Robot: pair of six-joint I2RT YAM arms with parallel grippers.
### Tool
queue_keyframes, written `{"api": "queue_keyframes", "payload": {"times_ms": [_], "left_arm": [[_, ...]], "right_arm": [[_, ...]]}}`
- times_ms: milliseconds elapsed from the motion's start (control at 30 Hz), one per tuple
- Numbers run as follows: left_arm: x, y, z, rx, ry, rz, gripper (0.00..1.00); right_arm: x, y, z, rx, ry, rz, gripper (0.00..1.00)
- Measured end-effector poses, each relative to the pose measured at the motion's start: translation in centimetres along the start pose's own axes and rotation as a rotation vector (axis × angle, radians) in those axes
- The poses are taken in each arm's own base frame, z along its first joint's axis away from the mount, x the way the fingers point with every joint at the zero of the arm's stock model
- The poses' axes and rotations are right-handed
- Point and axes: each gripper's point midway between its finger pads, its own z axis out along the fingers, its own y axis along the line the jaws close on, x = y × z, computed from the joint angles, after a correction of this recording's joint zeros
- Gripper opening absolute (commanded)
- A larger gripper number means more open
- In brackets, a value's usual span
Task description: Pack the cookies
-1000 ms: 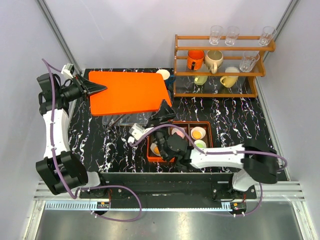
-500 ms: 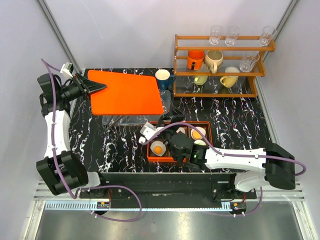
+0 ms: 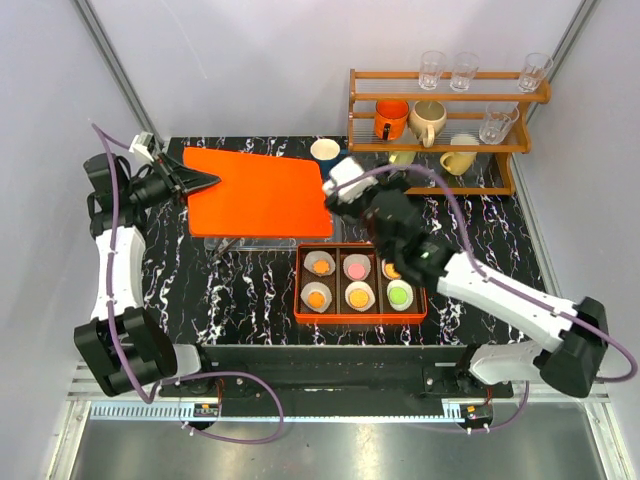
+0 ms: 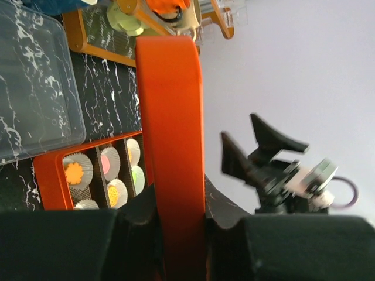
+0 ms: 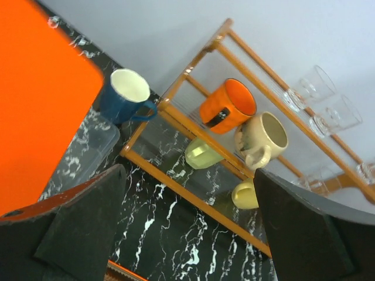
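Note:
The cookies lie in white liners in the six cells of an orange box (image 3: 300,285): orange (image 3: 318,267), pink (image 3: 356,268), green (image 3: 399,295), and others orange. Some also show in the left wrist view: orange (image 4: 74,173), pink (image 4: 106,162). My left gripper (image 3: 200,180) (image 4: 176,205) is shut on the edge of a flat orange lid (image 3: 260,193) (image 4: 170,117), held above the table behind the box. My right gripper (image 3: 375,188) (image 5: 188,170) hangs open and empty behind the box, beside the lid's right edge, facing the shelf.
A clear plastic container (image 3: 250,240) (image 4: 35,99) sits under the lid. A blue mug (image 3: 325,152) (image 5: 126,93) stands at the back. A wooden shelf (image 3: 440,130) (image 5: 193,126) with mugs and glasses fills the back right.
My right arm has risen off the box and swung back toward the shelf, uncovering all six cells. The lid in my left gripper has shifted slightly.

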Motion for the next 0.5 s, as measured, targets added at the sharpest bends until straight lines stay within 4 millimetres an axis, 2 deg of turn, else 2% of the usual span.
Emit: {"api": "queue_keyframes", "payload": {"times_ms": [33,133,267,500], "left_arm": [[0.4,0.0,0.2,0.001,0.008,-0.001,0.0],[1.7,0.0,0.9,0.015,0.038,0.007,0.0],[3.6,-0.1,2.2,0.053,0.082,0.007,0.0],[6.0,-0.5,4.4,0.121,0.135,0.017,0.0]], "right_arm": [[-0.1,-1.6,0.1,0.019,0.005,0.05,1.0],[0.1,-4.9,0.0,0.039,0.016,0.166,1.0],[1.9,-6.4,0.1,-0.006,0.06,0.305,1.0],[11.1,-8.2,1.8,-0.152,0.286,0.643,1.0]]}}
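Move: About 32 cm to the right of the left hand, 13 cm back and 20 cm lower stands the cookie box. The orange lid, held by its left end, has its middle some 11 cm right and 2 cm back, with the clear tray under it, 11 cm right and 3 cm ahead. From the right hand, the lid's middle is about 21 cm left, 3 cm back and slightly lower; the blue mug is 14 cm ahead and 7 cm left. Carrying the orange lid in a kept grip, the left hand travels about 7 cm right towards the cookie box, easing slightly back and down and turning some 10 degrees clockwise. The empty, wide-open right hand swings about 12 cm right and some 5 cm forward, away from the lid, rising briefly before dipping, while it rolls left side up and tips its fingers downward. ##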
